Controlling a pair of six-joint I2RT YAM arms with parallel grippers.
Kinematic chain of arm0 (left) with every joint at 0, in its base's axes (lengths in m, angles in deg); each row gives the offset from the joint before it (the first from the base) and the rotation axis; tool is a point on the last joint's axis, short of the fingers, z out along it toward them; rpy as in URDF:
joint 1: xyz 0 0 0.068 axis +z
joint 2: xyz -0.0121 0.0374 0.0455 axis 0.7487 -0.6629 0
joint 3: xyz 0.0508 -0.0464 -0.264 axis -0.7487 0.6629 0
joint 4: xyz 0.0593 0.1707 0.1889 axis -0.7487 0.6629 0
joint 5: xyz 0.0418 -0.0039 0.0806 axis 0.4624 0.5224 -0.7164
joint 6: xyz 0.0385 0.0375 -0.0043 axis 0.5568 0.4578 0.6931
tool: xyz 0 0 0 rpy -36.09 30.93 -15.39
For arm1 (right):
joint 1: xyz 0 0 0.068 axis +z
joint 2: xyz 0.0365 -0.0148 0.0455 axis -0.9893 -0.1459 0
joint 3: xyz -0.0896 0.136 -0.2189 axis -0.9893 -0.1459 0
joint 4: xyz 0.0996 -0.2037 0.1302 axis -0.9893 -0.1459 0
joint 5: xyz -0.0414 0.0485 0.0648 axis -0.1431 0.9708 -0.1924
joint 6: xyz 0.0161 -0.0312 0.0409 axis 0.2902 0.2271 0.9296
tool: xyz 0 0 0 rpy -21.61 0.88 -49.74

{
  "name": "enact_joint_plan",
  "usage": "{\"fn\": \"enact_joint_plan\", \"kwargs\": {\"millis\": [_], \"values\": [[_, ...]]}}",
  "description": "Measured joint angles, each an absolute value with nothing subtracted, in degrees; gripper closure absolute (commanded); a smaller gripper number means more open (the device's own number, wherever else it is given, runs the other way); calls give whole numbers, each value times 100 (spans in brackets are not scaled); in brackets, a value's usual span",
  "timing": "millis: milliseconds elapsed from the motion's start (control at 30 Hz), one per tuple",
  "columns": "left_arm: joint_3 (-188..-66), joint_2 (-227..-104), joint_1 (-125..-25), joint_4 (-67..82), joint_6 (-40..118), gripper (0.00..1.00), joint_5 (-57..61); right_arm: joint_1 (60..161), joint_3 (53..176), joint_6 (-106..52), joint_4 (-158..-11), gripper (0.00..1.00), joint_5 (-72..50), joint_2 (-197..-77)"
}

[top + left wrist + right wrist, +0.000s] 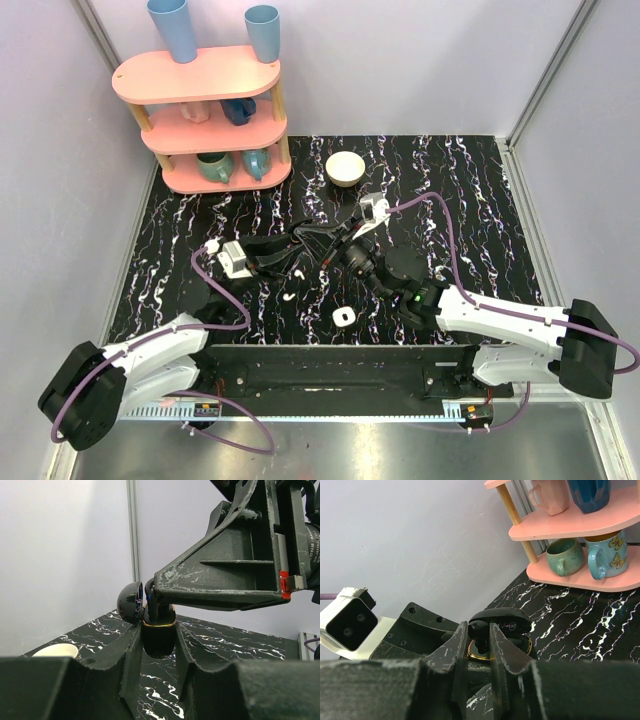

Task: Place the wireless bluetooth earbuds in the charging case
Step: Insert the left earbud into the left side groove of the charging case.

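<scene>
A glossy black charging case (159,637) with a gold rim hangs above the table, its lid (131,602) swung open. My left gripper (159,630) is shut on the case's body. In the right wrist view a black earbud (479,629) sits pinched in my right gripper (477,636), right over the case's open top (506,621). From above, the left gripper (305,243) and the right gripper (335,248) meet at mid-table. A small white case (343,316) and a white comma-like earbud (288,297) lie on the table nearer the bases.
A round white bowl (346,167) stands at the back centre. The pink shelf (205,110) with mugs and blue cups fills the back left corner. Grey walls close in the black marble table (480,210) on three sides.
</scene>
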State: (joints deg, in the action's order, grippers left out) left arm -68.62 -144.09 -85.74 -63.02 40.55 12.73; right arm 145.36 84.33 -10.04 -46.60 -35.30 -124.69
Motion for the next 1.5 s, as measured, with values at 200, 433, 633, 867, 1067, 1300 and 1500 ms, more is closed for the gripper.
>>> {"fn": "enact_joint_plan", "kwargs": {"millis": [200,433,633,867,1067,1300,1500], "values": [[-6849,-14409,-8574,-6276,4077,100,1262,14536,8444,-1084,-4800,100,-3502,-12469],[-6846,-14409,-8574,-6254,4080,100,1236,14536,8529,-1167,-4994,100,-3493,-12469],[-6846,-14409,-8574,-6221,4093,100,1223,14536,8651,-1268,-5267,90,-3504,-12469],[-6846,-14409,-8574,-6208,4093,100,1216,14547,8793,-1316,-5578,73,-3547,-12469],[-6846,-14409,-8574,-6210,4093,100,1195,14571,8885,-1338,-5729,64,-3561,-12469],[-6846,-14409,-8571,-6182,4093,100,1162,14597,8916,-1390,-5772,54,-3556,-12467],[-6846,-14411,-8574,-6175,4093,100,1146,14606,8994,-1460,-5818,49,-3563,-12458]]}}
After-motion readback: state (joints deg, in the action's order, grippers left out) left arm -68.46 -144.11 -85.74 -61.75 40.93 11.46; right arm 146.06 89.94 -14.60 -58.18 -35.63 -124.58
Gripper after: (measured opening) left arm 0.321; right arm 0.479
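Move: My right hand holds the left earbud right at the open charging case: the left groove is about 1 cm ahead of that hand, 1 cm to its left and 2 cm below. The case's raised lid stands 3 cm ahead and 2 cm to the left at tip height; the cream bowl sits some 28 cm ahead, 10 cm right and 20 cm lower. From my left hand, which holds the case, the earbud is 2 cm to the right and 3 cm above. I press the earbud down into the left groove with my right hand, sinking about 1 cm while its fingertips tilt down some 8 degrees. Then I open those fingers to about twice their gap, letting the earbud go, and ease up by half a centimetre or so. My left hand keeps its grip on the case, settling only about half a centimetre. ##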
